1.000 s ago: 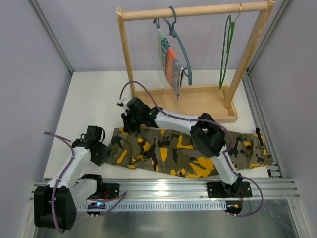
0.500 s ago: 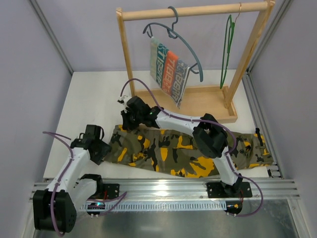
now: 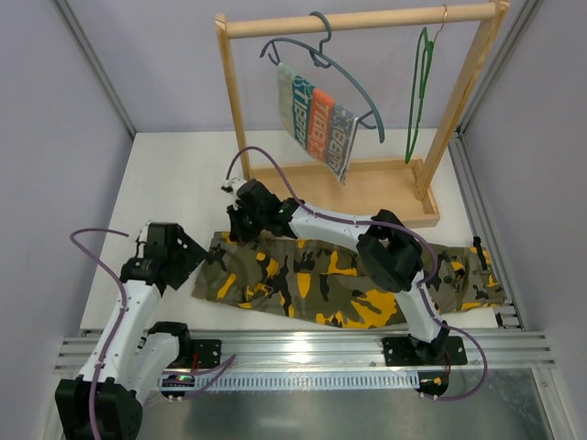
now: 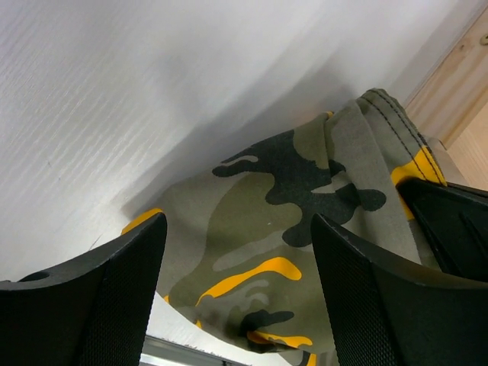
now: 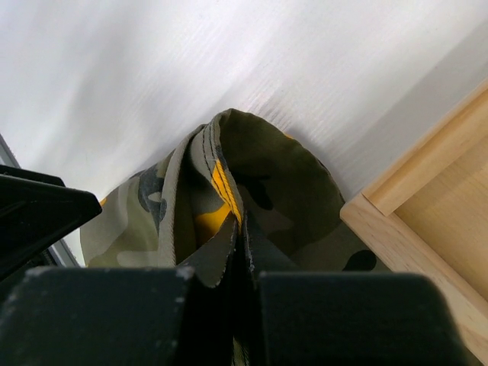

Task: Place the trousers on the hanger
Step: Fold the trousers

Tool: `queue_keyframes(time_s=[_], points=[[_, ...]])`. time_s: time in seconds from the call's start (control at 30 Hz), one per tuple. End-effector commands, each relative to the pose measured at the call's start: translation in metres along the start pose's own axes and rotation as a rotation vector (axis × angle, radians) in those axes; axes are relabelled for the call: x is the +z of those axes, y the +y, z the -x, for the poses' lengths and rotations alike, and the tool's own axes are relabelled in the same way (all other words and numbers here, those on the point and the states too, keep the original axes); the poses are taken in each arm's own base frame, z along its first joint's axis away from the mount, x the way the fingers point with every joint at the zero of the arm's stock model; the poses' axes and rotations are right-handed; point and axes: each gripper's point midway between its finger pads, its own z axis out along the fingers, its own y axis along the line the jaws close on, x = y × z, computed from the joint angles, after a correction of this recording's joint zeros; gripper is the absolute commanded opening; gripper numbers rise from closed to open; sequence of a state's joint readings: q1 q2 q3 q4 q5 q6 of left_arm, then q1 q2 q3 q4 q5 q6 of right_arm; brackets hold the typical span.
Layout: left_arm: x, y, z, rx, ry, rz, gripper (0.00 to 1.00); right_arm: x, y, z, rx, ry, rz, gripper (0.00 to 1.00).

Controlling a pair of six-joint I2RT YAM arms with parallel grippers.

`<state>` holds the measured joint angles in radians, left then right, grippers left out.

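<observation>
The camouflage trousers [image 3: 312, 280] lie lengthwise across the near half of the table. My right gripper [image 3: 237, 231] is at their far left corner, shut on a raised fold of the fabric [image 5: 229, 152]; in the right wrist view the cloth runs between the closed fingers of the right gripper [image 5: 242, 263]. My left gripper [image 3: 188, 259] is at the trousers' left end with its jaws wide apart. In the left wrist view the left gripper [image 4: 238, 286] hovers over the camouflage cloth [image 4: 305, 191] and holds nothing. The thin green hanger [image 3: 420, 92] hangs bare on the rack's right side.
A wooden rack [image 3: 367, 188] stands at the back, its base just beyond the trousers. A blue-grey hanger with a striped cloth [image 3: 316, 119] hangs on its left part. The rack's base edge [image 5: 427, 221] is close beside my right gripper. A metal rail runs along the near table edge.
My left gripper has opened and risen above the trousers' end. The striped cloth on its hanger has swung round. The right gripper has kept its grip.
</observation>
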<state>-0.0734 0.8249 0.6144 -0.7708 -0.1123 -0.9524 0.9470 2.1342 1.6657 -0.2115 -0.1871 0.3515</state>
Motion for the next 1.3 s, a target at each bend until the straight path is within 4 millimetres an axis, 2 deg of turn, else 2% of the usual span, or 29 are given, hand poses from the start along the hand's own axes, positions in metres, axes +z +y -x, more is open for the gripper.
queue_keyframes(time_s=[0.0,0.03,0.1,0.13,0.17,0.27,0.37,0.4,0.43,0.57,0.6,0.67,0.7,0.83,0.97,1.07,1.17,1.23,1.27], points=[[0.005,-0.014,0.005,0.045,-0.02,-0.074,0.75,-0.024,0.014,0.036,-0.011,-0.107,0.041,0.04],[0.015,-0.006,-0.006,0.042,0.012,-0.057,0.75,-0.025,0.014,0.037,-0.008,-0.109,0.044,0.04],[0.024,-0.007,-0.017,0.036,0.054,-0.079,0.72,-0.023,0.01,0.035,0.001,-0.104,0.047,0.04],[0.032,0.001,-0.028,0.024,0.085,-0.064,0.7,-0.022,0.01,0.034,0.003,-0.1,0.049,0.04],[0.035,-0.002,-0.033,0.016,0.104,-0.088,0.69,-0.022,0.009,0.035,0.005,-0.102,0.05,0.04],[0.04,0.009,-0.04,0.005,0.111,-0.059,0.66,-0.024,0.007,0.033,0.005,-0.099,0.046,0.04],[0.042,0.023,-0.039,-0.026,0.082,0.006,0.5,-0.024,-0.001,0.032,0.03,-0.102,0.022,0.04],[0.042,0.024,-0.038,-0.038,0.073,0.013,0.4,-0.027,-0.002,0.035,0.038,-0.112,0.017,0.04],[0.043,0.03,-0.039,-0.046,0.075,0.044,0.36,-0.028,-0.006,0.037,0.049,-0.12,0.0,0.04],[0.046,0.036,-0.044,-0.042,0.111,0.088,0.24,-0.038,-0.01,0.046,0.078,-0.169,-0.03,0.04],[0.046,0.033,-0.043,-0.039,0.114,0.084,0.22,-0.04,-0.008,0.047,0.076,-0.17,-0.021,0.09],[0.048,0.034,-0.046,-0.03,0.133,0.096,0.2,-0.041,-0.001,0.048,0.055,-0.163,0.011,0.21],[0.048,0.034,-0.047,-0.027,0.14,0.098,0.18,-0.042,-0.001,0.047,0.048,-0.152,0.014,0.32],[0.048,0.033,-0.046,-0.028,0.135,0.089,0.14,-0.05,0.013,0.048,-0.017,-0.145,0.082,0.42],[0.047,0.032,-0.045,-0.033,0.129,0.076,0.14,-0.059,0.027,0.055,-0.08,-0.144,0.131,0.44],[0.047,0.03,-0.045,-0.033,0.129,0.069,0.14,-0.057,0.038,0.054,-0.118,-0.125,0.165,0.44],[0.047,0.031,-0.047,-0.036,0.138,0.071,0.14,-0.049,0.051,0.049,-0.151,-0.097,0.207,0.44],[0.047,0.03,-0.047,-0.037,0.138,0.066,0.14,-0.039,0.058,0.039,-0.168,-0.06,0.23,0.44],[0.047,0.031,-0.048,-0.038,0.138,0.066,0.14,-0.038,0.062,0.041,-0.173,-0.056,0.236,0.43]])
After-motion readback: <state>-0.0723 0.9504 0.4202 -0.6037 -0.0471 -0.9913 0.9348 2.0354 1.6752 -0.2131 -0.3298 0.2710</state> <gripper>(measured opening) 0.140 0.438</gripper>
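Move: The left hand, empty and open, goes for the near end of the trousers' left edge, roughly 2 cm back, 1 cm to its right and 7 cm below. The right hand still pinches the raised far end of that edge, some 6 cm ahead and 9 cm to the right of the left hand, level in height. Its letting-go spot is about 2 cm to its right and 1 cm forward and lower. From the right hand, the rack base's near-left corner lies about 6 cm ahead, 3 cm right and 8 cm below. The left fingers pinch the near end of the trousers' left edge, having come down about 7 cm and back some 2 cm, then stay there closed. The right hand keeps its pinch while easing about 2 cm to its right and slightly down, then opens about halfway, lets go of the far end and rises some 7 cm, swinging back left and a little towards its base. ##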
